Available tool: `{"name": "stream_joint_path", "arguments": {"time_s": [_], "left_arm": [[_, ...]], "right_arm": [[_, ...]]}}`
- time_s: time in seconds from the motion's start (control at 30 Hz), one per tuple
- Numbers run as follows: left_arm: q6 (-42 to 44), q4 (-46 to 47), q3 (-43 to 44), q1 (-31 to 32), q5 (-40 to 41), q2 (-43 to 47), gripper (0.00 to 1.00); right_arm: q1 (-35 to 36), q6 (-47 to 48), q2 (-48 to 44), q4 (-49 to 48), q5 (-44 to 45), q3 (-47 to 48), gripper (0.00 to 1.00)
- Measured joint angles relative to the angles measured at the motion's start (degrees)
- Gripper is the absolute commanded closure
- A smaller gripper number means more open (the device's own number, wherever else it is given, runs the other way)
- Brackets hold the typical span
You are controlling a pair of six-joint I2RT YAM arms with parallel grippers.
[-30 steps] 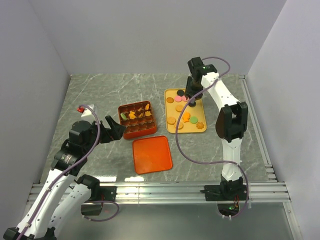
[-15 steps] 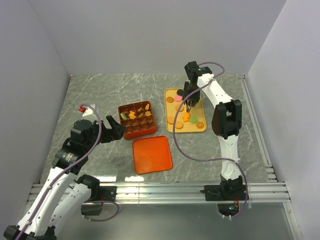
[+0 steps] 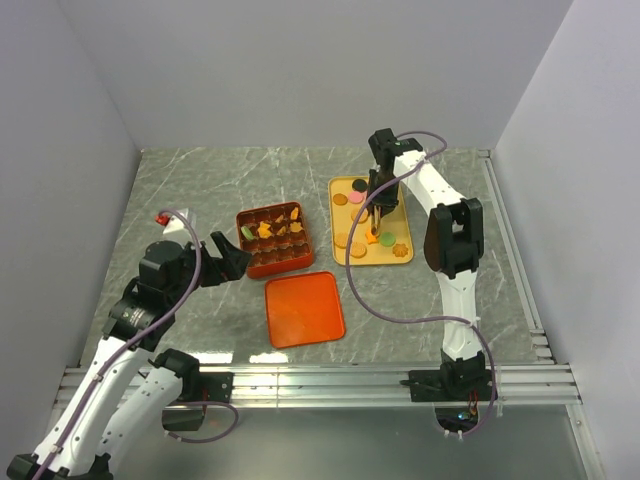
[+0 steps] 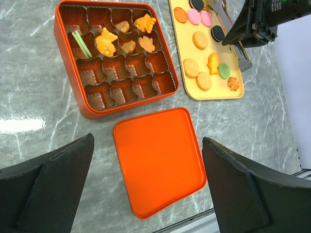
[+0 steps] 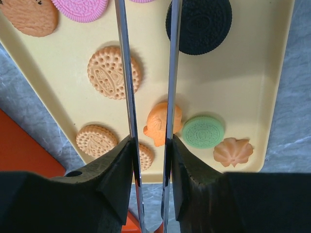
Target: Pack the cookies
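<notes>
Loose cookies (image 3: pixel 352 200) lie on a pale yellow tray (image 3: pixel 401 234), among them a fish-shaped orange cookie (image 5: pixel 156 125), a green one (image 5: pixel 204 131) and a black one (image 5: pixel 199 24). My right gripper (image 5: pixel 149 141) is shut on metal tongs (image 5: pixel 124 73) and hangs over the tray (image 5: pixel 233 87). The two blades frame the fish cookie; their tips are out of the wrist view, so I cannot tell if they touch it. The orange-red gridded box (image 3: pixel 296 264) holds several cookies (image 4: pixel 107 42) in its far rows. My left gripper (image 4: pixel 147 141) is open above the table, left of the box.
The flat orange-red lid (image 3: pixel 304 308) lies on the marble table in front of the box (image 4: pixel 127 109). A cable loops from the right arm down past the tray's near edge. Grey walls close in on three sides.
My right arm has shifted nearer and lowered the tongs over the tray's middle, toward the fish cookie. The blades have drawn closer together. The left arm has not moved.
</notes>
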State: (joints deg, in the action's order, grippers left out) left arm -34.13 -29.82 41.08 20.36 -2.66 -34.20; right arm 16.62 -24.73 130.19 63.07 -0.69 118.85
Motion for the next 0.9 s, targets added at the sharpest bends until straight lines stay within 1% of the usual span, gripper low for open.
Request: {"name": "stream_joint_path", "arguments": {"time_s": [0.13, 0.3, 0.67, 0.8, 0.9], "left_arm": [[0.00, 0.00, 0.00, 0.00, 0.00, 0.39, 0.00], [0.00, 0.00, 0.00, -0.02, 0.02, 0.87, 0.01], [0.00, 0.02, 0.00, -0.02, -0.02, 1.09, 0.01], [0.00, 0.02, 0.00, -0.02, -0.02, 1.11, 0.00], [0.00, 0.02, 0.00, 0.00, -0.04, 1.11, 0.01]], "right_arm": [[0.00, 0.35, -0.02, 0.28, 0.28, 0.04, 0.73], [-0.13, 0.63, -1.81, 1.49, 0.70, 0.04, 0.74], [-0.46, 0.57, -15.32, 2.86, 0.35, -0.07, 0.74], [-0.39, 0.13, -19.30, 2.99, -1.73, -1.55, 0.74], [0.42, -0.46, -22.51, 2.78, -4.09, -4.46, 0.73]]}}
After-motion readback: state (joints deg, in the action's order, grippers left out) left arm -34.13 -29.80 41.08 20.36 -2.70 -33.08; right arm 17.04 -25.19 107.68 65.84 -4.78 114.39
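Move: Between the right fingers at the tray's far right corner is a brown cookie, already gripped; the box it belongs in lies about 22 cm to the left and 12 cm back, at nearly the same height. One black cookie sits level with the hand some 4 cm left, a pink one 2 cm left and 2 cm back, another black one 4 cm back and 1 cm right. From the idle left hand the box is roughly 9 cm ahead, 6 cm right and 14 cm below. Lifting the brown cookie off the tray after a brief pause, the right arm rises nearly straight up, about 15 cm in all, then draws back some 4 cm late in the climb. The blade fingers keep their pinch while the wrist tips about 15 degrees, swinging the tips outward and up; the hand has yet to cross left to the box. ##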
